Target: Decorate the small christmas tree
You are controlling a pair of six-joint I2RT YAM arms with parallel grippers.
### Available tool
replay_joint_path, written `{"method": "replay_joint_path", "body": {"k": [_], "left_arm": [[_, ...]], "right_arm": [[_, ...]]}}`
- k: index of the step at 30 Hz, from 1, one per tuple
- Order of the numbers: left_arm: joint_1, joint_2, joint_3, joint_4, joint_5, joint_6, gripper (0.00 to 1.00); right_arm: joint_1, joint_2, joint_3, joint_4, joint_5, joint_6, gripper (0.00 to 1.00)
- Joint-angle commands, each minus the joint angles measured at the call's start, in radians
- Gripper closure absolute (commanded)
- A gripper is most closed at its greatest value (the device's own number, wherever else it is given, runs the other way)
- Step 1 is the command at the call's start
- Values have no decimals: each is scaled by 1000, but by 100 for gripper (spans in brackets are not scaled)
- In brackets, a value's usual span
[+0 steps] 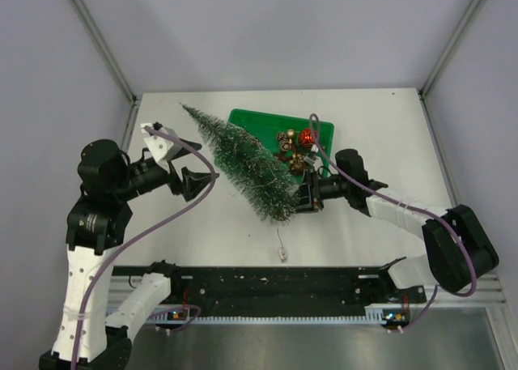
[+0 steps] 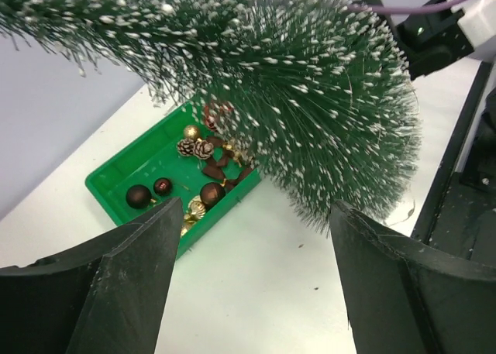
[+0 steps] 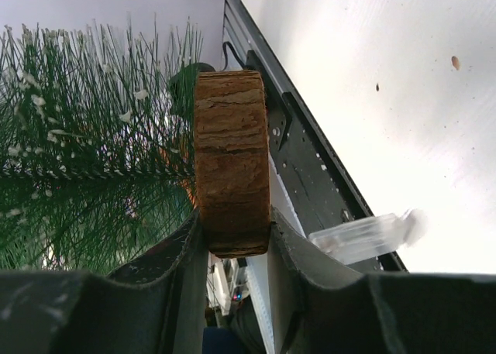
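The small christmas tree [image 1: 243,159] is held tilted above the table, its tip toward the far left and its brown wooden base [image 3: 231,152] toward the right arm. My right gripper [image 3: 232,224] is shut on that base, one finger on each flat face. My left gripper [image 1: 198,182] hangs open just left of the tree's middle. In the left wrist view nothing lies between the left gripper's [image 2: 256,242] fingers, and the frosted bristles [image 2: 310,98] hang above and ahead of them.
A green tray [image 1: 241,119] behind the tree holds several baubles, pine cones and gold ornaments [image 2: 194,149]. A small clear plastic piece on a thin wire [image 1: 281,253] hangs from the tree near the front edge. A black rail [image 1: 267,285] runs along the near side.
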Motion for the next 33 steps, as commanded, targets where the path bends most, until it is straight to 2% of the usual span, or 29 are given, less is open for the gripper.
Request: {"method": "replay_joint_path", "body": {"k": [1, 5, 7, 10, 13, 18, 19, 21, 22, 27, 30, 31, 33], "left_arm": [[59, 25, -4, 133, 133, -130, 19], [108, 50, -10, 206, 263, -227, 23], [139, 64, -16, 202, 349, -232, 25], [172, 65, -46, 179, 403, -213, 30], [226, 58, -83, 191, 451, -212, 39], [269, 55, -120, 200, 517, -213, 64], [280, 53, -126, 203, 530, -213, 71], [291, 53, -139, 206, 541, -215, 93], [295, 52, -143, 206, 535, -215, 100], [314, 16, -192, 231, 512, -213, 100], [315, -20, -235, 249, 468, -210, 100], [315, -33, -244, 246, 449, -199, 100], [315, -54, -257, 229, 399, -180, 100]], "right_arm": [[57, 54, 35, 132, -24, 24, 100], [100, 132, 67, 138, 16, 24, 100], [108, 161, 75, 164, 28, 37, 100], [115, 201, 87, 219, 30, 73, 100], [140, 247, 127, 215, 30, 67, 100], [178, 305, 188, 225, 33, 65, 100], [183, 314, 196, 225, 37, 65, 100], [184, 327, 202, 227, 42, 68, 92], [184, 330, 203, 227, 46, 67, 90], [184, 334, 210, 207, 62, 57, 70], [177, 336, 222, 152, 85, 34, 55], [172, 336, 226, 126, 91, 22, 44], [158, 328, 228, 77, 103, -1, 37]]}}
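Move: The tree slants across between my hands, tip up to the left. Its middle lies about 4 cm ahead of my open left hand, 6 cm to the right and 9 cm below. My right hand grips the wooden foot; from there the tree's middle is some 5 cm ahead, 14 cm left and 15 cm up. From that right hand the green box lies about 25 cm ahead, 6 cm left and 15 cm below, and the clear battery box some 10 cm back, 5 cm left and 12 cm down. With my right hand I carry the tree's foot about 7 cm to the left and 4 cm down, towards my left hand. Meanwhile I tip my left wrist some 15 degrees and shut its fingers fully among the needles at the tree's side, then sink it, ending about 4 cm lower. My right hand stops and, last of all, opens and lets go of the foot. ##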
